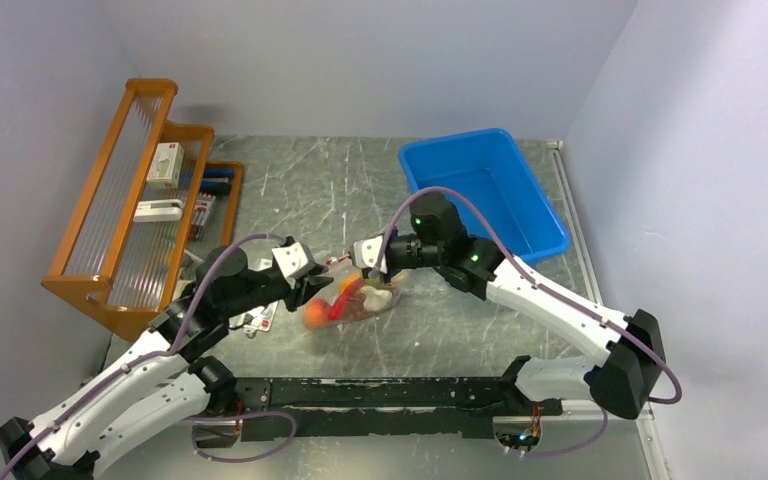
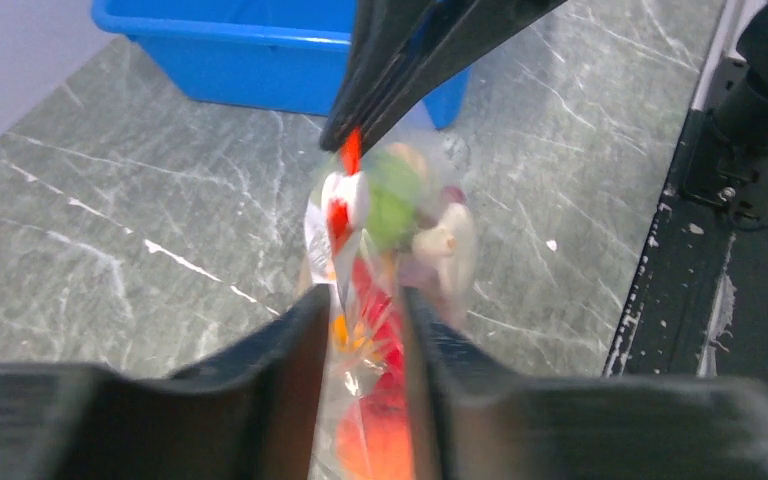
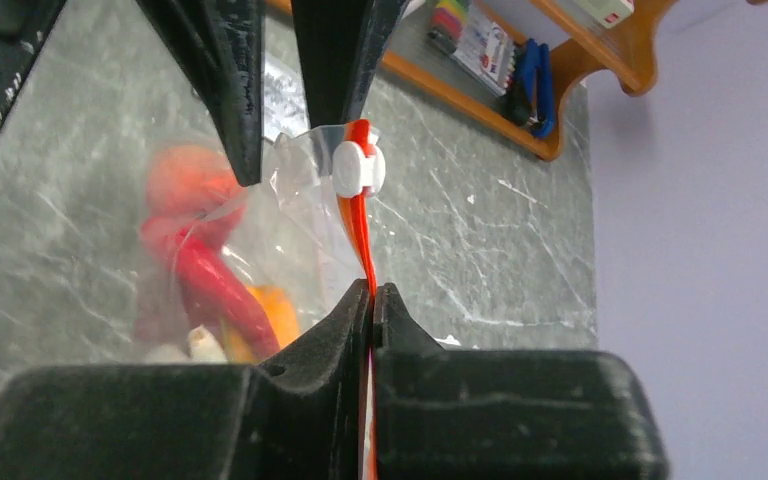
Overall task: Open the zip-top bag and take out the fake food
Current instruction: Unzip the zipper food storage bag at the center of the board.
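Note:
The zip-top bag (image 1: pixel 358 300), clear plastic with an orange-red zip strip (image 3: pixel 363 235) and a white slider (image 3: pixel 358 170), hangs just above the table between both arms. Inside lies the fake food (image 1: pixel 342 302): a red chilli (image 3: pixel 210 285), an orange piece (image 3: pixel 272 312), a green lime (image 2: pixel 395 200) and a peach (image 2: pixel 385 440). My right gripper (image 3: pixel 372 292) is shut on the zip strip below the slider. My left gripper (image 2: pixel 360 320) stands open, its fingers (image 2: pixel 295 345) on either side of the bag's plastic without squeezing it.
A blue bin (image 1: pixel 485 190) stands at the back right. A wooden rack (image 1: pixel 135 200) with boxes and pens fills the left side. A flat white card packet (image 1: pixel 260 322) lies under the left arm. A black rail (image 1: pixel 380 392) runs along the near edge.

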Controlling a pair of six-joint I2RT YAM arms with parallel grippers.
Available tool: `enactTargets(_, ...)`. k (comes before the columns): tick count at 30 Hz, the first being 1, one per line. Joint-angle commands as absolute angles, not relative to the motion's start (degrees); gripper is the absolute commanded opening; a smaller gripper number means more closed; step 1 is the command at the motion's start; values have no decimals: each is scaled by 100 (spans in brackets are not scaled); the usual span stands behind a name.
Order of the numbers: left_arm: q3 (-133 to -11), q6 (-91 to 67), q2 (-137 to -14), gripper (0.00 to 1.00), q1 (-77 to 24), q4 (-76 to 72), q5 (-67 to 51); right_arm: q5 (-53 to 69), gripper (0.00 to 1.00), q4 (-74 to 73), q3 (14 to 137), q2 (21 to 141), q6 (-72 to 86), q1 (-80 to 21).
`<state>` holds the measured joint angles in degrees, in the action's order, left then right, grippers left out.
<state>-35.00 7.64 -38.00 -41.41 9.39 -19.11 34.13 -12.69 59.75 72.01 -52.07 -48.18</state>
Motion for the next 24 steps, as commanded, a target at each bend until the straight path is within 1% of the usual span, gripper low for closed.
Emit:
enactTargets(1, -3658, 424, -3401, 53, -4174, 1040, -1360, 3376, 0, -35, 5532, 6640, -3603, -4858)
enactTargets(4, -3647, 249, -2922, 65, -4175, 1138, -1037, 3492, 0, 425, 5426, 6354, -2232, -4853)
enactTargets(6, -3631, 185, -2595, 73, -4174, 1147, -894, 3758, 0, 323, 5587, 6288, -1678, -4852)
enactTargets(8, -3657, 192, -2319, 77, -4174, 1185, -953, 4205, 0, 251, 5783, 6287, -1041, -4857)
enactTargets(11, -3827, 227, -2133, 82, -4172, 1270, -1270, 4416, 0, 167, 6115, 6316, -179, -4855)
enactTargets(14, -4094, 258, -2221, 84, -4172, 1432, -1835, 4115, 0, -384, 6592, 6438, 334, -4858)
enactTargets(17, -4286, 262, -2389, 84, -4170, 1570, -2358, 4003, 0, -731, 6638, 6582, 444, -4854)
enactTargets(20, -4186, 223, -2473, 85, -4171, 1487, -2504, 3651, 0, -697, 6217, 6704, 539, -4855)
enactTargets(24, -3769, 172, -2644, 86, -4171, 1202, -2473, 3593, 0, -103, 5302, 6743, 552, -4846)
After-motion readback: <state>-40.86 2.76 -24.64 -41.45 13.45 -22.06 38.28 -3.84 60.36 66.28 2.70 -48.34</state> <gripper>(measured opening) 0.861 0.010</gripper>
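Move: The zip's white slider sits about 4 cm to the left of my right hand, 1 cm farther out and 1 cm lower, on the orange strip I already pinch. From my left hand the slider lies some 3 cm ahead, 3 cm right and about level. In the bag hanging below, the garlic is about 6 cm back and 2 cm right of my right hand, the red chilli 5 cm back and 4 cm left of it, both around 10 cm down. I keep my right fingers shut on the orange strip and lift the bag about 10 cm while drawing back some 5 cm, then sink about 4 cm again, rolling the wrist some 45 degrees so its forward side tips down. My left fingers, already loosening, spread wide and free the film as that hand rises about 9 cm and backs off. ##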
